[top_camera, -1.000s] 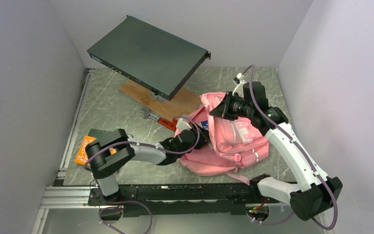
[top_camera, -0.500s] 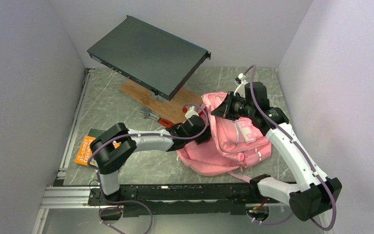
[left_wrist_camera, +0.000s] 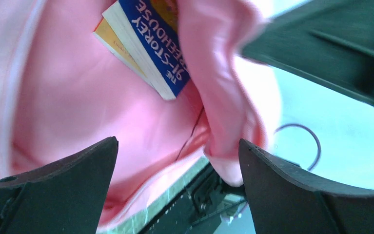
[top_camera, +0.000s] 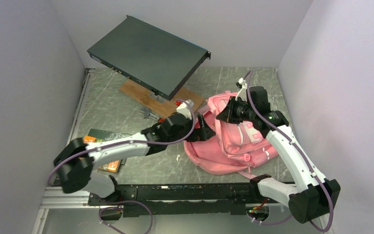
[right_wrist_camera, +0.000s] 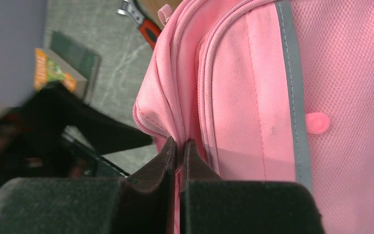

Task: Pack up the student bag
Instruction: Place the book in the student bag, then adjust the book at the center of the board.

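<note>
The student bag (top_camera: 233, 146) is a pink backpack lying at the table's right, its top opening facing left. My right gripper (top_camera: 223, 116) is shut on the fabric rim of that opening (right_wrist_camera: 179, 142) and holds it up. My left gripper (top_camera: 205, 132) is at the bag's mouth, open, with nothing between its fingers (left_wrist_camera: 177, 141). In the left wrist view I look into the pink lining (left_wrist_camera: 77, 97). A blue book (left_wrist_camera: 155, 44) titled "The 91-Storey Treehouse" lies inside on a yellow book (left_wrist_camera: 108, 40).
A flat black rack unit (top_camera: 148, 56) leans over a wooden board (top_camera: 167, 101) at the back. A red-handled wrench (top_camera: 151, 116) lies beside the board. A dark green book and an orange one (top_camera: 108, 136) lie at the left, partly under my left arm. Walls close in on three sides.
My left gripper has opened and let go of the blue book, which now lies inside the bag. The left arm rose a little at the bag's mouth. The right gripper kept its hold on the rim.
</note>
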`<state>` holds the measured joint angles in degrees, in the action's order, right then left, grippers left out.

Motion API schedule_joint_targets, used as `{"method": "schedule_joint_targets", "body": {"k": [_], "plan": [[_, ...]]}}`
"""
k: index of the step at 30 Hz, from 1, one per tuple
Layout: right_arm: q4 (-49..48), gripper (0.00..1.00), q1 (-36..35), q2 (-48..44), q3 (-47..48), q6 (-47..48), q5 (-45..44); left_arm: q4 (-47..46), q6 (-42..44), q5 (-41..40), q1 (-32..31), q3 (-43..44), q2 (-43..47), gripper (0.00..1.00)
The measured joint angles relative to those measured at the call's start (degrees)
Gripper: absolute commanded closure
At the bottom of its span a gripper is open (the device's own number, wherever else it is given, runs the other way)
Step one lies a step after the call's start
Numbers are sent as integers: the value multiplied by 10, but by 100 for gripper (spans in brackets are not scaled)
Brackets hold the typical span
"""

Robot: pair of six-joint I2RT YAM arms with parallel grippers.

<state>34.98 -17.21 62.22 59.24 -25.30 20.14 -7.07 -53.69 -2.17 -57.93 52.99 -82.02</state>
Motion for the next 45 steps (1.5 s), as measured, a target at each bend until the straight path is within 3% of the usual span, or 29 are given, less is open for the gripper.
{"method": "schedule_joint_targets", "body": {"k": [5, 9, 12, 15, 21, 27, 31, 35, 40, 45], "plan": [[6, 78, 0, -37, -59, 38, -18, 42, 107, 31, 0, -21, 127, 5], [14, 49, -7, -42, -86, 46, -31, 129, 193, 37, 0, -17, 205, 5], [17, 31, -22, -46, -85, 51, -79, 217, 239, 13, 0, -12, 254, 4], [24, 21, -41, -55, -73, 57, -130, 296, 272, -32, 0, -12, 317, 1], [-16, 15, -146, -62, -38, 58, -187, 400, 288, -149, 0, -12, 451, 0], [-190, 11, -313, -26, -95, 45, -168, 478, 287, -223, 0, 9, 529, 0], [-296, 2, -417, 76, -104, 51, -164, 536, 285, -262, 0, 60, 549, 0], [-379, 0, -490, 195, -83, 93, -167, 570, 276, -281, 0, 98, 565, 0], [-428, 0, -537, 287, -52, 129, -173, 625, 235, -308, 0, 103, 561, 0], [-416, 0, -530, 306, 19, 126, -191, 681, 190, -331, 13, 90, 490, 0]]}}
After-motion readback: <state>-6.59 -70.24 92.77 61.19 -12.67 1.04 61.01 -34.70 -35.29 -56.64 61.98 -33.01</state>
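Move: My left hand, empty in the bag's mouth, has the orange book about 47 cm to its left, 3 cm back and 17 cm down; the green book peeks out under it, 3 cm nearer and 2 cm farther out. From that hand the wrench lies 20 cm left and 11 cm ahead, the bag's middle 12 cm right. My right hand, pinching the bag's flap, has the orange book some 50 cm left, 7 cm back, 20 cm down. My right hand lowers the pinched flap about 5 cm, opens wide to let it go, lifts clear, then sweeps some 30 cm left and 12 cm back towards the books, turning about 45 degrees counter-clockwise and dipping before a slight rise. My left hand, staying open, backs up out of the mouth, swings 30 cm left towards the orange book, fingers tilting up, then starts down. ##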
